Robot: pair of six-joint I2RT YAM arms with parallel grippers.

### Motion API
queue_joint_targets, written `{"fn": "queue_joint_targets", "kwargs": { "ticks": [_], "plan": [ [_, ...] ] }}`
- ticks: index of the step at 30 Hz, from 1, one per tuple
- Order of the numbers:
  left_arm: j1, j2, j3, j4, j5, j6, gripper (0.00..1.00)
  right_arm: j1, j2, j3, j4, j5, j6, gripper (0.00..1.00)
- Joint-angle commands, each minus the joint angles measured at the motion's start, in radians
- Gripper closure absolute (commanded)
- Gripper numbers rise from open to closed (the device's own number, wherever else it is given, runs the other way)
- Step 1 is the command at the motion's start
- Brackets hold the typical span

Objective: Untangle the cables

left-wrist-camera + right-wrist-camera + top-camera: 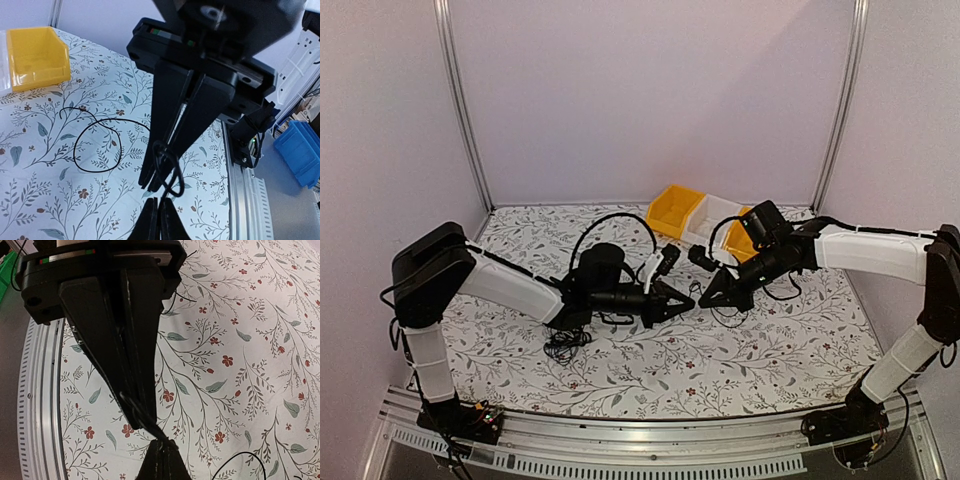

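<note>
My left gripper (678,300) and right gripper (706,299) meet tip to tip over the middle of the floral table. Both are shut on the same thin black cable (692,293). In the left wrist view the right gripper pinches a small loop of that cable (172,167), which runs down into the left gripper's shut tips (159,212). The right wrist view has the right gripper (139,417) holding the cable (150,426), pulled short to the left gripper's tips (162,455). Another clump of cables (565,345) lies under the left arm.
A loose wire ring (120,144) lies on the cloth beyond the left gripper, and more wire (732,318) lies below the right gripper. Two yellow bins (675,210) (738,242) and a white bin (710,222) stand at the back. The table's metal rail (650,455) runs along the near edge.
</note>
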Motion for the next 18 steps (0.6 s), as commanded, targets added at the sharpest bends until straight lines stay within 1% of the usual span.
{"fn": "queue_joint_targets", "kwargs": {
  "ticks": [1, 12, 13, 15, 18],
  "plan": [
    [-0.011, -0.039, -0.009, 0.026, -0.034, 0.018, 1.00, 0.009, 0.015, 0.030, 0.003, 0.010, -0.001, 1.00],
    [-0.012, -0.035, 0.010, 0.018, -0.071, 0.059, 1.00, 0.010, 0.002, 0.026, 0.006, 0.001, 0.005, 1.00],
    [-0.013, -0.031, 0.015, 0.015, -0.067, 0.059, 1.00, 0.010, -0.004, 0.027, 0.004, 0.008, 0.005, 0.95],
    [-0.012, -0.030, 0.018, 0.015, -0.065, 0.058, 1.00, 0.010, -0.031, 0.025, 0.000, 0.037, 0.003, 0.79],
    [-0.013, -0.032, 0.016, 0.007, -0.065, 0.056, 1.00, 0.008, -0.094, 0.015, -0.011, 0.101, -0.024, 0.68]
  ]
}}
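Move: The small cable loop is pinched at the right fingertips, about 1 cm ahead, 1 cm left and 1 cm above the right hand point; from the left hand, which holds the cable beside it, it lies roughly 3 cm right, 1 cm ahead and 1 cm up. From the right hand, the loose cable end lies on the table some 7 cm ahead, 7 cm right and 12 cm down; the near yellow bin is about 28 cm ahead and 16 cm right. Right fingers open about a quarter, letting go of the loop; left hand, still gripping, eases 1 cm forward. ##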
